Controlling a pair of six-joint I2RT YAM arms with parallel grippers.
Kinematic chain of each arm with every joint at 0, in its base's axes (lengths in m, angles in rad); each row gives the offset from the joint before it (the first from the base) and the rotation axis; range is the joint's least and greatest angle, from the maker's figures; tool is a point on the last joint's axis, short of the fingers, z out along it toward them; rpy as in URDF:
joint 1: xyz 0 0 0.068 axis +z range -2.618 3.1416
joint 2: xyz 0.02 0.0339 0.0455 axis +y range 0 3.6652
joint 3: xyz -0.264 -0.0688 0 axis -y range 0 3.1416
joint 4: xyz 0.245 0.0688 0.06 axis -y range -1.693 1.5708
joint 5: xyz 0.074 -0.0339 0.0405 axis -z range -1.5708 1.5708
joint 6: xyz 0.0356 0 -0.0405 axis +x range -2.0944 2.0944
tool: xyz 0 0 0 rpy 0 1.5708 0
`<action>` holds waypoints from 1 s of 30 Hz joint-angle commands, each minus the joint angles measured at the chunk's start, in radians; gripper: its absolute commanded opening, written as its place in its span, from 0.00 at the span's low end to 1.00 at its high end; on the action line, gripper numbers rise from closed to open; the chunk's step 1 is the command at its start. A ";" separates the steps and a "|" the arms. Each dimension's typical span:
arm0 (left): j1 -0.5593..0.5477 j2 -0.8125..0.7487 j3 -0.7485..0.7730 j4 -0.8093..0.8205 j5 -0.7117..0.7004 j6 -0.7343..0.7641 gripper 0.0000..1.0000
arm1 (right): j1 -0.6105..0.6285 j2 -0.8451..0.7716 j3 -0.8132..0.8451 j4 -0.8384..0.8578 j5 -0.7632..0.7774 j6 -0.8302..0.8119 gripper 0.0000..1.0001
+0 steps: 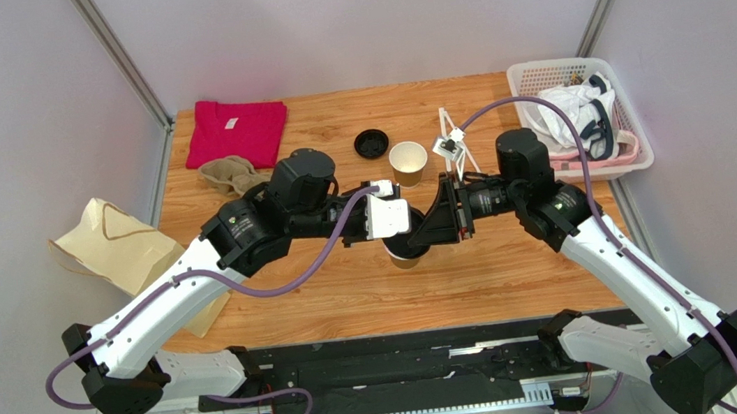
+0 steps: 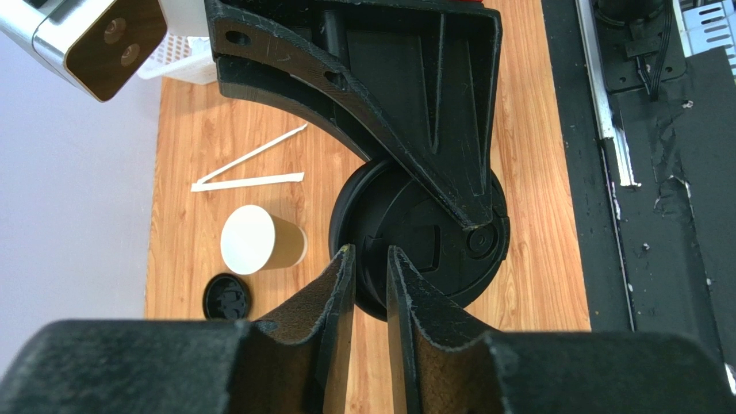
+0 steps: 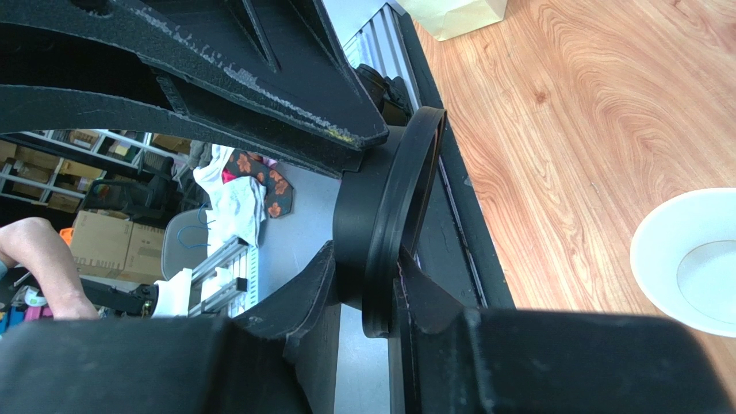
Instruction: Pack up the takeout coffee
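In the left wrist view the takeout coffee's black lid [image 2: 406,233] fills the centre. The tan cup [image 1: 403,260] peeks out beneath both grippers in the top view. I cannot tell whether the lid sits fully on it. My right gripper [image 3: 367,250] is shut on the lid's rim [image 3: 393,216], one finger above and one below, and its finger [image 2: 432,147] crosses the lid. My left gripper [image 2: 370,256] reaches in from the left [image 1: 402,226]. Its jaws stand a narrow slit apart with the tips at the lid's near edge, and whether they pinch it is unclear.
A second tan cup [image 1: 407,162] with a white inside stands behind, with a loose black lid [image 1: 370,143] to its left and white straws [image 1: 455,144] to its right. A paper bag [image 1: 130,252] lies at the left edge, a white basket [image 1: 584,117] back right, and a red cloth [image 1: 235,131] back left.
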 commanded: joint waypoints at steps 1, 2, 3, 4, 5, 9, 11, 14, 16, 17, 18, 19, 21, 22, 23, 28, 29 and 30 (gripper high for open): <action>-0.005 0.014 0.043 0.002 -0.003 -0.005 0.25 | 0.002 -0.004 0.026 -0.001 -0.018 -0.027 0.00; -0.005 0.016 0.044 -0.004 0.003 -0.003 0.24 | 0.002 -0.002 0.026 -0.001 -0.018 -0.028 0.00; -0.005 0.017 0.044 -0.005 0.008 -0.002 0.23 | 0.002 -0.004 0.026 -0.001 -0.018 -0.028 0.00; -0.005 0.020 0.046 -0.010 0.009 0.000 0.22 | 0.002 -0.004 0.026 0.001 -0.020 -0.028 0.00; -0.005 0.025 0.049 -0.016 0.008 0.000 0.21 | 0.002 -0.004 0.026 -0.001 -0.020 -0.028 0.00; -0.005 0.036 0.063 -0.042 0.006 0.001 0.05 | 0.002 -0.004 0.026 0.007 -0.020 -0.022 0.00; -0.004 0.036 0.061 -0.044 0.005 0.000 0.01 | 0.002 -0.004 0.023 0.007 -0.020 -0.017 0.00; -0.005 0.035 0.064 -0.053 0.000 -0.016 0.00 | 0.001 0.001 0.020 0.004 -0.016 -0.017 0.00; -0.005 0.045 0.073 -0.061 -0.009 -0.035 0.00 | 0.001 0.001 0.022 -0.001 -0.010 -0.017 0.00; -0.005 0.049 0.078 -0.074 -0.020 -0.042 0.00 | -0.001 0.004 0.023 -0.004 -0.004 -0.017 0.01; -0.005 0.058 0.087 -0.083 -0.026 -0.048 0.00 | -0.002 0.005 0.028 -0.013 0.006 -0.021 0.06; -0.005 0.065 0.090 -0.087 -0.032 -0.063 0.00 | -0.005 0.008 0.031 -0.017 0.007 -0.019 0.12; -0.005 0.072 0.095 -0.102 -0.054 -0.077 0.00 | -0.017 0.022 0.042 -0.043 0.013 -0.027 0.31; -0.004 0.084 0.103 -0.114 -0.060 -0.091 0.00 | -0.022 0.027 0.056 -0.053 0.017 -0.031 0.34; -0.004 0.089 0.107 -0.120 -0.072 -0.098 0.00 | -0.034 0.034 0.063 -0.063 0.019 -0.036 0.41; -0.004 0.152 0.142 -0.171 -0.123 -0.183 0.00 | -0.111 0.093 0.125 -0.165 0.039 -0.073 0.56; -0.004 0.170 0.155 -0.188 -0.132 -0.198 0.00 | -0.126 0.100 0.129 -0.177 0.037 -0.074 0.57; -0.002 0.205 0.176 -0.205 -0.129 -0.212 0.00 | -0.145 0.108 0.132 -0.192 0.030 -0.076 0.58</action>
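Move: The black lid held by the right hand has its middle about 3 cm back, 2 cm right and 2 cm below the left hand, and some 3 cm to the right hand's left, otherwise level with it. The near cup stands open below, roughly 1 cm ahead, 2 cm right and 17 cm down from the left hand; the far cup is about 18 cm farther out than the near cup and 3 cm more to the right. Almost in place, the left hand shuts its fingers and pinches the lid near its forward-left rim while the right hand still grips it. Then the right fingers open and let go, drawing off about 3.5 cm forward and a little down and right, as the left hand sinks some 3.5 cm with the lid, easing forward and tilting about 15 degrees. ##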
